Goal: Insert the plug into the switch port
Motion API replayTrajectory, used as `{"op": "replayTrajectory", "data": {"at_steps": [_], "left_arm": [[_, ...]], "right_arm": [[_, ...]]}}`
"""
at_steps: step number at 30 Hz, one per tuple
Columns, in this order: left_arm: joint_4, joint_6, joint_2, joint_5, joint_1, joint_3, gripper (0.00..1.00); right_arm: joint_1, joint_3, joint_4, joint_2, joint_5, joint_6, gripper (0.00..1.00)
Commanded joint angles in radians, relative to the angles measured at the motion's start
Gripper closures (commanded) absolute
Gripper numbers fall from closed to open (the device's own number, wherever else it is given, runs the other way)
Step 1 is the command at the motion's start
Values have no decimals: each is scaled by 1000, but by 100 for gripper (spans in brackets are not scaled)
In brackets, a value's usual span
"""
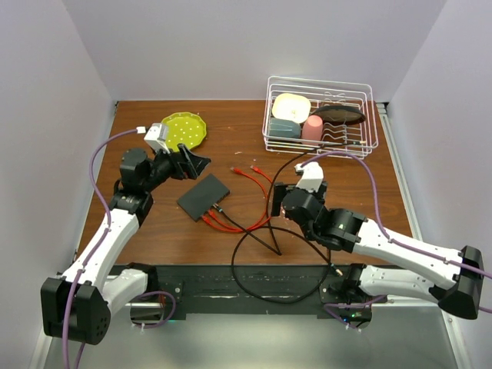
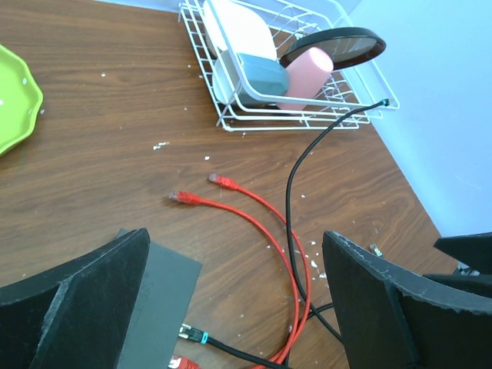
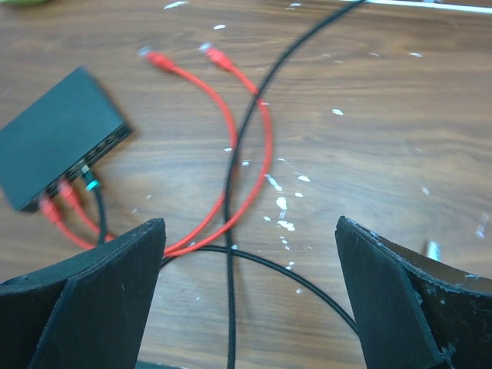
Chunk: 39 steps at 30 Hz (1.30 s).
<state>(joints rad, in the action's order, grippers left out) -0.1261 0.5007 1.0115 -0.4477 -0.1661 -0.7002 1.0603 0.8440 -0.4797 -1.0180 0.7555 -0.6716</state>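
The black switch (image 1: 203,197) lies flat on the wooden table, its port row (image 3: 108,150) facing right. Two red plugs (image 3: 58,201) and a black plug with a teal band (image 3: 90,183) sit at that edge; I cannot tell how deep the black one goes. Two free red plugs (image 1: 235,169) (image 2: 183,198) (image 3: 156,58) lie behind the switch. My left gripper (image 1: 194,163) (image 2: 236,257) hovers open over the switch's far end. My right gripper (image 1: 275,201) (image 3: 250,231) stands open above the crossing black cables (image 3: 231,250), holding nothing.
A white wire dish rack (image 1: 268,115) (image 2: 231,123) with cups and bowls stands at the back right. A yellow-green plate (image 1: 184,129) (image 2: 11,100) lies at the back left. A black cable loop (image 1: 261,286) runs to the table's near edge. White scratches and chips dot the wood.
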Motion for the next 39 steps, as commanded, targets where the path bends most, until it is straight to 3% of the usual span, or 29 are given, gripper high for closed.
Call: {"op": "replayTrajectory", "data": {"at_steps": [1,7,11,19,31,39], "left_arm": [[32,-47,-19,4,-1,-48,0],[45,-65,1,18,-1,-61,0],[52,-86,12,-5,-1,-56,0],[42,-91,61,-25,-1,-61,0],[57,-128,98,-33,-1,-62,0],[68,-146,111,-29,-1,-59,0]], "right_arm": [[4,-13,-131,29,145,-219,7],[-77,-42,-269,-11,93,-381,13],[-252,-127,-179,10,-88,-309,15],[-491,-215,-145,49,-182,-240,17],[-700,-260,-85,-99,-433,-175,23],[-734,-255,-100,-128,-481,-137,28]]}}
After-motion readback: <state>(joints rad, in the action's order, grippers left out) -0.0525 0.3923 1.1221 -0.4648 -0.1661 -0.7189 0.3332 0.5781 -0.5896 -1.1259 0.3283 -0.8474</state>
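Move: The loose black plug lies about 16 cm to the right hand's right, hardly 1 cm farther out and some 19 cm below. Also on the table, the loose red plugs are about 19 cm ahead and 11 cm left, the switch roughly 10 cm ahead and 25 cm left. From the left hand the black plug lies about 45 cm right, 10 cm back and 24 cm down. Right hand sweeps 15 cm right and down 16 cm to the black plug, tipping down, narrowing; left sinks slightly. ##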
